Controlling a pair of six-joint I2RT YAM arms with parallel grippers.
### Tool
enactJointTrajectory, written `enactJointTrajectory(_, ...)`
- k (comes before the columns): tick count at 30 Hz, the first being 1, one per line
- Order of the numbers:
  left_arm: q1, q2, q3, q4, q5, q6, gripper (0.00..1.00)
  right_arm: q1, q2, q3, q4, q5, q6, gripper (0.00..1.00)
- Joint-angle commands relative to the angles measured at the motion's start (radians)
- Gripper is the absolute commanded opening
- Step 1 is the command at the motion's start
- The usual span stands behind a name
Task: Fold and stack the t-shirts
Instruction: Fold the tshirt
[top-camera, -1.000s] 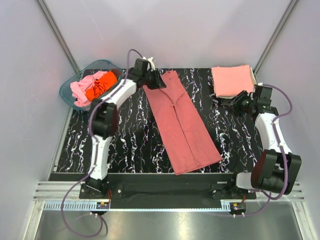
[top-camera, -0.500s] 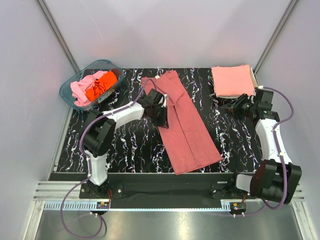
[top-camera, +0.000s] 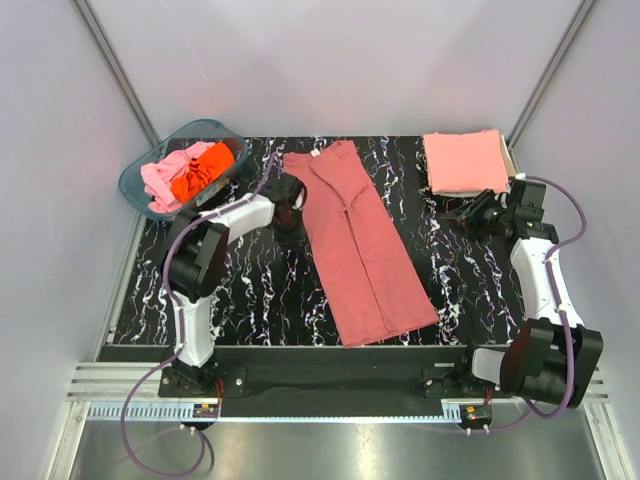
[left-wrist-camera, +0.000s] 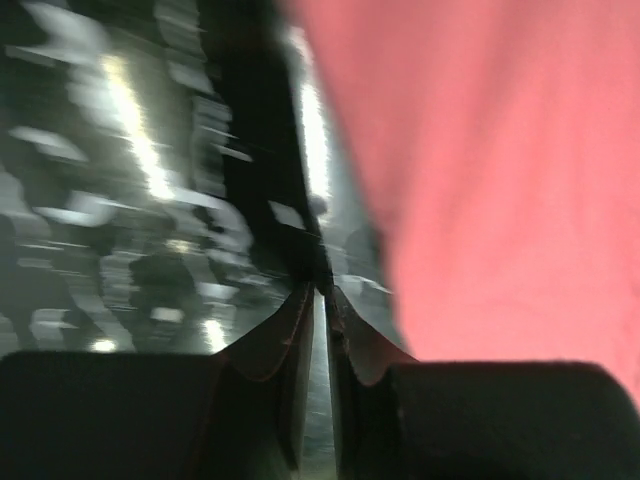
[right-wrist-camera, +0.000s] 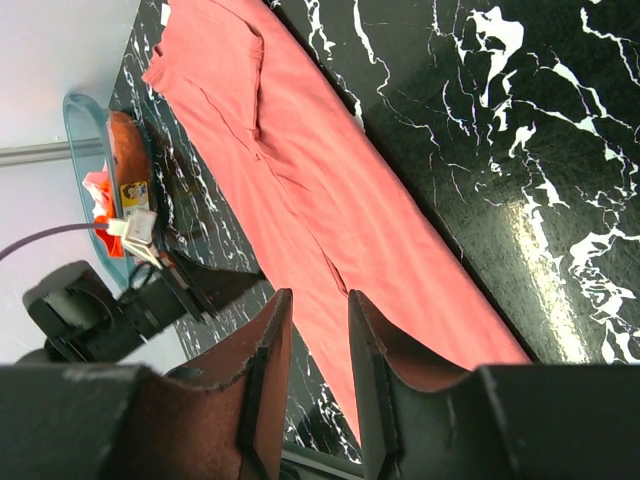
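A brick-red t-shirt (top-camera: 360, 240) lies flat as a long folded strip, running diagonally down the black marbled table (top-camera: 250, 290). My left gripper (top-camera: 290, 228) is low over the table just off the shirt's left edge. Its jaws (left-wrist-camera: 320, 290) are shut with no cloth between them, and the red shirt (left-wrist-camera: 500, 170) fills the right of that view. A folded salmon-pink t-shirt (top-camera: 465, 162) sits at the far right corner. My right gripper (top-camera: 462, 213) hovers just in front of it, open and empty (right-wrist-camera: 318, 300), looking across at the red shirt (right-wrist-camera: 300, 170).
A teal plastic tub (top-camera: 135, 185) at the far left corner holds a crumpled pink t-shirt (top-camera: 160, 180) and an orange one (top-camera: 200, 170). The tub (right-wrist-camera: 80, 130) and the left arm (right-wrist-camera: 110, 310) show in the right wrist view. Grey walls close in on three sides.
My left gripper came from the shirt's collar end, passed over the cloth and slid off to its left edge, closing a little. The shirt now lies flatter and slightly shifted. The right arm barely moved.
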Motion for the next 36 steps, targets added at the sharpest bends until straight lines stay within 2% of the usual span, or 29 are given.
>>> enactJointTrajectory(1, 0.073, 0.058, 0.042, -0.051, -0.111, 0.061, 0.17, -0.001, 0.019, 0.01, 0.002, 0.002, -0.017, 0.36)
enactJointTrajectory(6, 0.128, 0.105, 0.186, -0.106, -0.091, 0.1, 0.17, -0.001, 0.045, -0.003, 0.014, -0.002, -0.018, 0.36)
enactJointTrajectory(8, 0.116, 0.07, 0.214, -0.11, -0.001, 0.098, 0.17, -0.001, 0.046, -0.013, 0.017, 0.004, -0.02, 0.36)
enactJointTrajectory(13, -0.008, -0.022, 0.225, -0.064, 0.132, 0.058, 0.17, -0.001, 0.071, -0.026, 0.033, -0.001, -0.02, 0.36)
enactJointTrajectory(17, -0.113, -0.016, 0.183, -0.006, 0.198, -0.009, 0.15, -0.001, 0.088, -0.018, 0.04, -0.007, -0.02, 0.36)
enactJointTrajectory(22, -0.156, 0.061, 0.149, 0.008, 0.183, -0.037, 0.13, -0.001, 0.088, -0.01, 0.043, -0.007, -0.023, 0.36)
enactJointTrajectory(26, -0.154, 0.092, 0.11, -0.004, 0.105, -0.029, 0.13, -0.001, 0.094, -0.015, 0.043, -0.004, -0.026, 0.36)
enactJointTrajectory(31, -0.114, 0.101, 0.071, -0.05, 0.021, 0.002, 0.13, -0.001, 0.106, -0.023, 0.045, -0.002, -0.026, 0.36)
enactJointTrajectory(36, -0.029, 0.098, 0.039, -0.065, -0.061, 0.043, 0.14, 0.005, 0.108, -0.046, 0.045, 0.037, -0.02, 0.35)
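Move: The t-shirt lies flat and slanting, its middle about 14 cm to the right of the left hand and level with it fore and aft; its left edge is only some 4 cm to the right, just beyond fingertips that hover close to the bare table. The basket stands around 18 cm ahead and 22 cm to the left, the folded stack roughly 19 cm ahead and 38 cm to the right. From the right hand, the t-shirt's middle lies about 23 cm to the left and 17 cm below. The t-shirt's left part is dragged leftward under the left hand's nearly shut, downward-pointing fingertips. First the hand runs on 5 cm forward and left off the cloth, lifts about 4 cm, swings some 15 cm right and a little back over the edge, sinks onto the fabric, then pulls left. The idle right hand sinks about 4 cm. ##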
